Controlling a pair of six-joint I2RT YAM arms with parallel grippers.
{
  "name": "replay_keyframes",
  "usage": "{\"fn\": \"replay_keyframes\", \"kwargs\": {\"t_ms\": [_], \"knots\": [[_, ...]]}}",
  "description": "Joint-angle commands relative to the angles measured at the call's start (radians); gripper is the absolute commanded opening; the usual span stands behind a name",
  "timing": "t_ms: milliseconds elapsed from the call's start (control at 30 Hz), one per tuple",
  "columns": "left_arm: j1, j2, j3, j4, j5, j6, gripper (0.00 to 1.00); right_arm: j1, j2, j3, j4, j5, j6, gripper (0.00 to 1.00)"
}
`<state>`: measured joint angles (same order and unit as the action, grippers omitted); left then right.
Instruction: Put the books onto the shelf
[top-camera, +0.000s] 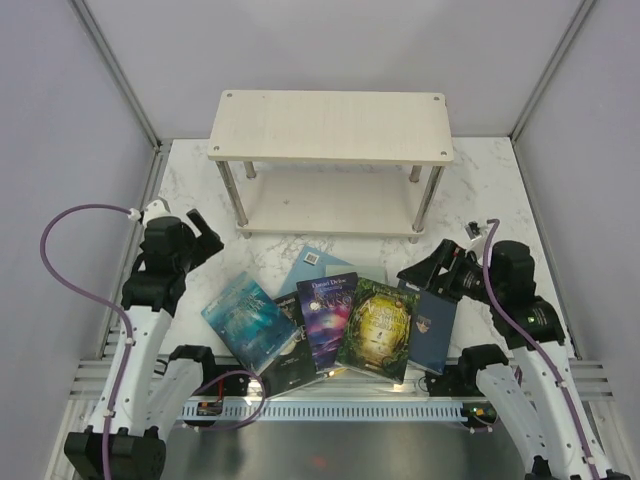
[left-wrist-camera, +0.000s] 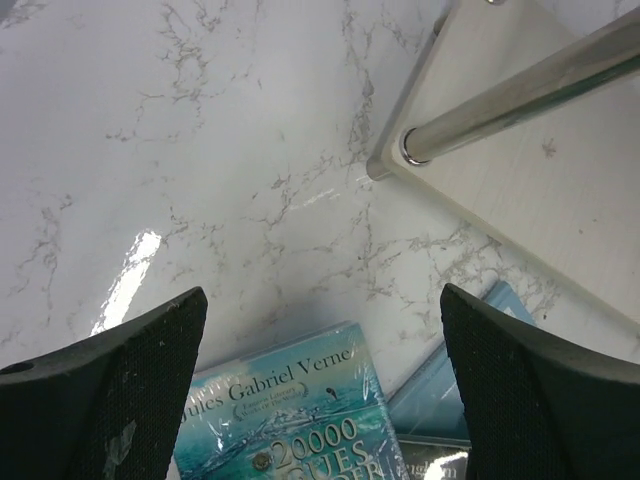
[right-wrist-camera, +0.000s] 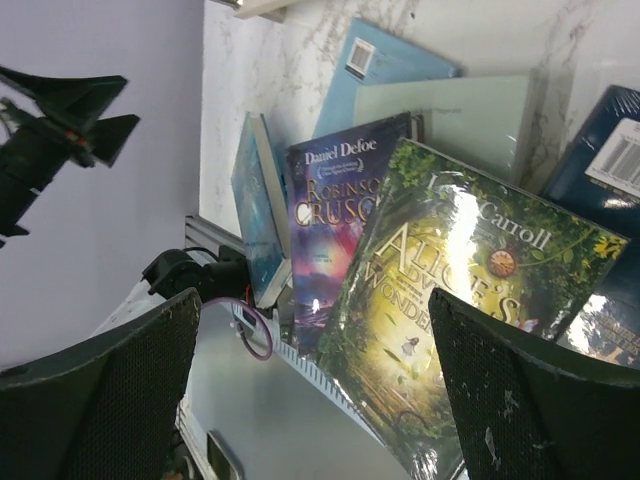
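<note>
Several books lie fanned on the marble near the front edge: a teal one, a purple galaxy one, a green-gold one, a navy one and a light blue one behind them. The two-tier pale wood shelf stands at the back with nothing on its boards. My left gripper hovers open left of the fan, with the teal book just below its fingers. My right gripper hangs open at the right end of the fan, facing the green-gold book and the purple book.
The shelf's lower board and a metal post are close to the left gripper. A slotted metal rail with a purple cable runs along the front edge. Grey walls enclose the table on three sides.
</note>
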<state>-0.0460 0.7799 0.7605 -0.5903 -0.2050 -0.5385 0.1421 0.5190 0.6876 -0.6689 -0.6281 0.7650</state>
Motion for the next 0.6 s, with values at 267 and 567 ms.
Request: {"fn": "replay_keyframes", "kwargs": {"t_ms": [267,567], "knots": [[0.003,-0.113,0.036,-0.075,0.527,0.029,1.0,0.001,0.01,0.01,-0.067,0.09,-0.027,0.98],[-0.077,-0.068,-0.021,-0.028,0.811,-0.032,1.0,0.002,0.098,-0.04,-0.124,0.106,-0.105,0.96]]}}
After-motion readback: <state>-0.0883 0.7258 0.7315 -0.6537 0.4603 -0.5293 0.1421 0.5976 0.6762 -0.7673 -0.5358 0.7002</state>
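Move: Off to the left hand's right, about 33 cm, and 18 cm back, some 17 cm below, lies the purple Robinson Crusoe book. The turquoise 20000 Leagues book is 12 cm right and 18 back of that hand, the light blue book 28 right and 6 back. From the right hand, the Alice book sits roughly 8 cm left, 9 back and 20 below; the navy book 6 right and 9 back, Robinson Crusoe 22 left and 8 back. Swinging about 12 cm to its right and 5 cm back towards Robinson Crusoe, the open left hand arcs up nearly 4 cm, then sinks again, turning some 35 degrees clockwise and rolling its left side down. The right hand, also open, lowers about 4 cm towards the Alice book, fingers tipping slightly further down. ##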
